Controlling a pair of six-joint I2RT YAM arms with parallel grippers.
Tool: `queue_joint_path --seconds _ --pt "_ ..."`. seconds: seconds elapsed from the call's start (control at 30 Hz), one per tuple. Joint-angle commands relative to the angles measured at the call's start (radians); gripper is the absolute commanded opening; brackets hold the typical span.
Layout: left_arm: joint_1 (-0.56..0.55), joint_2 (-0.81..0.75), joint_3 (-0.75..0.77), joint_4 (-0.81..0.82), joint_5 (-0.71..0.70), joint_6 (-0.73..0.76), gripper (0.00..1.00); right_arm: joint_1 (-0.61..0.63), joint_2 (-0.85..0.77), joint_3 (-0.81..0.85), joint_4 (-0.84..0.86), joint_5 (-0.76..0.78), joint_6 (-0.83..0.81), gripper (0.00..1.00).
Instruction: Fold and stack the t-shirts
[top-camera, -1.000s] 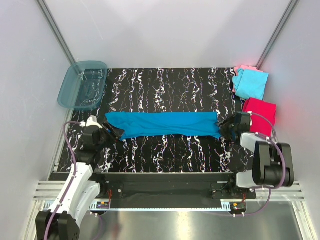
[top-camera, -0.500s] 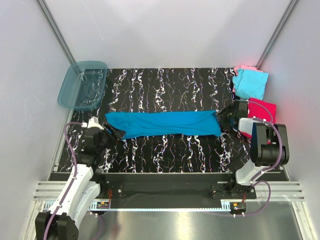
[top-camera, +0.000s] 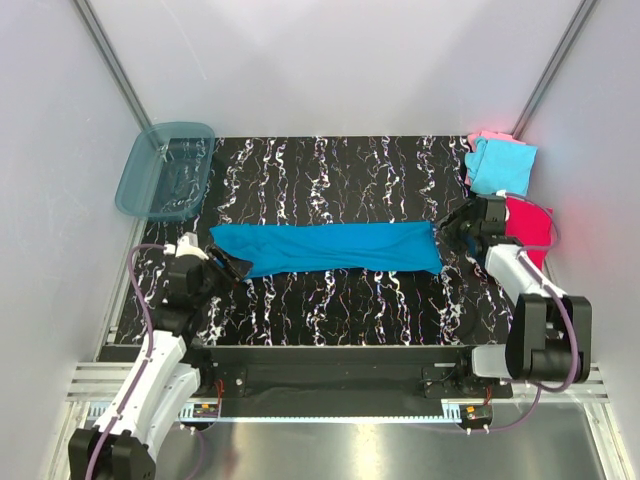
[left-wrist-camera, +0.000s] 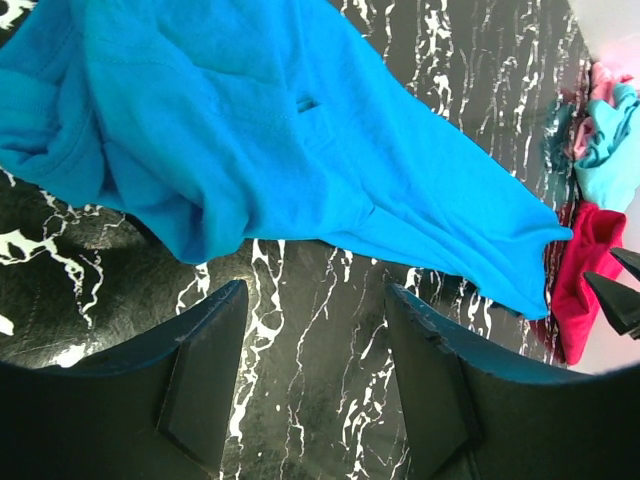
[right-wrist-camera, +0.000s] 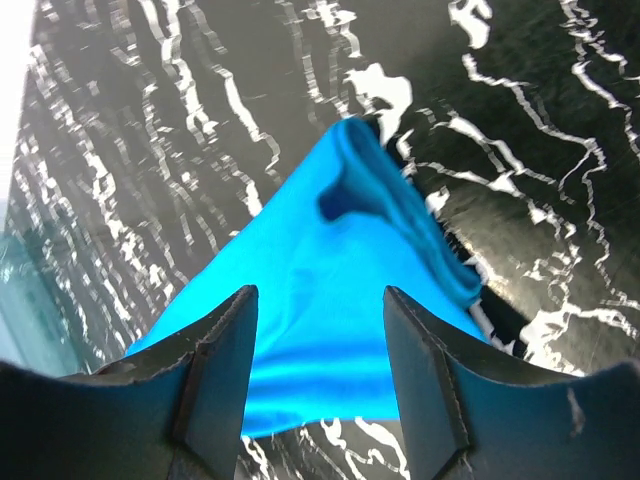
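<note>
A large teal-blue t-shirt lies folded into a long strip across the marbled table. My left gripper stands open at the strip's left end. In the left wrist view its open gripper has only bare table between the fingers, and the shirt lies just beyond the tips. My right gripper is open at the strip's right end. In the right wrist view that gripper hovers over the shirt's end without gripping it.
At the back right lie a light cyan shirt on a pale pink one, with a magenta-red shirt in front of them, close to my right arm. A translucent teal tub sits at the back left.
My right arm has raised its gripper and shifted it slightly back, still at the strip's right end. The left gripper and the shirt barely moved.
</note>
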Motion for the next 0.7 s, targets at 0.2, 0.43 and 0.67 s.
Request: queue_joint_path --seconds 0.2,0.43,0.67 --pt "-0.018 -0.039 -0.01 0.05 0.021 -0.007 0.6 0.026 -0.136 -0.103 -0.123 -0.005 -0.028 0.59" --pt "-0.025 -0.051 -0.007 0.04 0.01 -0.007 0.59 0.026 -0.289 -0.176 -0.196 0.029 0.001 0.59" --pt "-0.03 -0.05 0.005 0.037 0.005 -0.006 0.59 0.026 -0.24 -0.182 -0.205 0.024 0.001 0.59"
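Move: The right hand hangs open off the far part of the blue t-shirt's right end; the shirt's near right corner lies about 10 cm back from it, 2 cm left and 7 cm below. On the table, the folded red t-shirt is some 16 cm to this hand's right and 3 cm back, the light-blue folded t-shirt about 15 cm ahead and 12 cm right. From the left hand that corner lies about 46 cm right, 2 cm ahead and 8 cm lower. The right hand draws back towards the robot by about 8 cm, travelling above the blue t-shirt's right end from its far side towards its near corner, with the fingers staying open. It rises barely a centimetre first, then sinks to end some 2 cm lower than it began, the fingers tipping about 5 degrees more downward, with no touch on the cloth to be seen at the end. ##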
